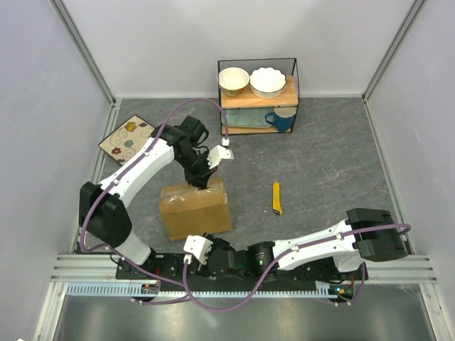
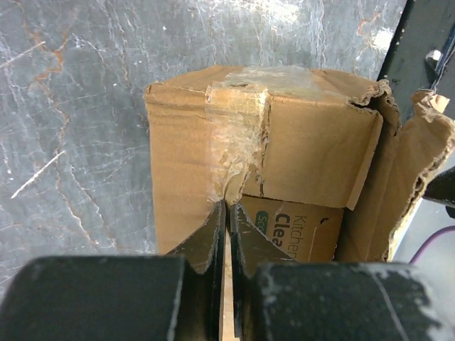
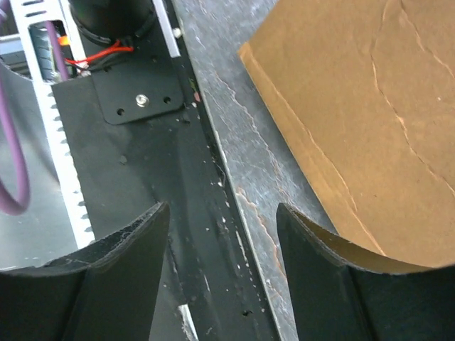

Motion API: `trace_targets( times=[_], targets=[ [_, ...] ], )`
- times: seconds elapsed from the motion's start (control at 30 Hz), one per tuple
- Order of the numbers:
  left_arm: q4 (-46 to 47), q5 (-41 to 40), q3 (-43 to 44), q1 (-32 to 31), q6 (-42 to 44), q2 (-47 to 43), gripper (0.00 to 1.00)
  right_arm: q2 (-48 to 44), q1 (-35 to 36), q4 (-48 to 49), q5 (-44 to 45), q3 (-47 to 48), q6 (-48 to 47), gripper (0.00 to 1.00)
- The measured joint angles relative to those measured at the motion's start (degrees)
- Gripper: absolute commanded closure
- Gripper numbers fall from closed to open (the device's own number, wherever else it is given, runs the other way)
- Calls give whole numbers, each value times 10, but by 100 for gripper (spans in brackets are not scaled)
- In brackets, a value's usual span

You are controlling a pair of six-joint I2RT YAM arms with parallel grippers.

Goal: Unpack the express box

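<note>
The express box [image 1: 197, 209], a brown carton with torn clear tape, sits on the grey table in front of the arm bases. My left gripper [image 1: 206, 177] is at its far top edge. In the left wrist view this gripper [image 2: 227, 206] is shut on the thin edge of a flap of the express box [image 2: 192, 156]. One flap is folded up, and a smaller brown package [image 2: 298, 227] with green and black print shows inside. My right gripper [image 1: 201, 245] is low at the box's near side. It stands open [image 3: 222, 209] with nothing between its fingers, and the box wall [image 3: 370, 106] lies just beyond it.
A yellow utility knife [image 1: 276, 197] lies on the table to the right of the box. At the back stands a wire rack [image 1: 286, 91] holding two bowls and a blue mug. A flowered square mat [image 1: 126, 138] lies at the far left. The black base rail [image 3: 142, 156] runs under the right gripper.
</note>
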Motion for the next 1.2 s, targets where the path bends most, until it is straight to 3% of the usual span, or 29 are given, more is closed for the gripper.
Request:
trace_targets(
  times=[0.27, 0.43, 0.63, 0.77, 0.9, 1.07, 1.17, 1.2],
  targets=[
    [-24, -7, 17, -14, -1, -39, 93, -33, -2, -43, 7, -2, 2, 26],
    [-34, -35, 20, -38, -15, -79, 95, -170, -21, -45, 17, 2, -9, 27],
    [-54, -53, 50, -48, -30, -87, 95, -312, -111, 53, 31, -13, -11, 30],
    [-70, -54, 69, -54, -39, -86, 95, -293, -130, 79, 28, -14, -20, 37],
    [-90, -52, 111, -57, -55, -83, 96, -225, -130, 77, 15, -16, -35, 51],
    [-93, -47, 176, -59, -79, -72, 96, -199, -130, 79, 18, -30, -39, 58],
    [-91, -47, 191, -63, -92, -70, 96, -183, -125, 90, 51, -32, -38, 55],
    [-91, -47, 192, -64, -96, -70, 96, -175, -120, 97, 70, -32, -39, 47]
  ],
)
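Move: The left gripper already pinches the top edge of the express box at its far side; the box's middle lies about 8 cm back, 2 cm left and 7 cm below it. The flowered board is some 22 cm to the left and 11 cm farther out, on the table. From the open right gripper the box's middle is about 12 cm straight ahead and a few centimetres lower; the yellow cutter lies roughly 15 cm ahead and 23 cm to the right. Keep the left fingers pinched on the box edge and raise it about 12 cm, tilting the wrist slightly as you go. Meanwhile swing the open right gripper up about 22 cm, forward and to the right, tipping its fingers up towards level; then lower it some 9 cm, easing back left and partly closing the fingers in front of the opening. ##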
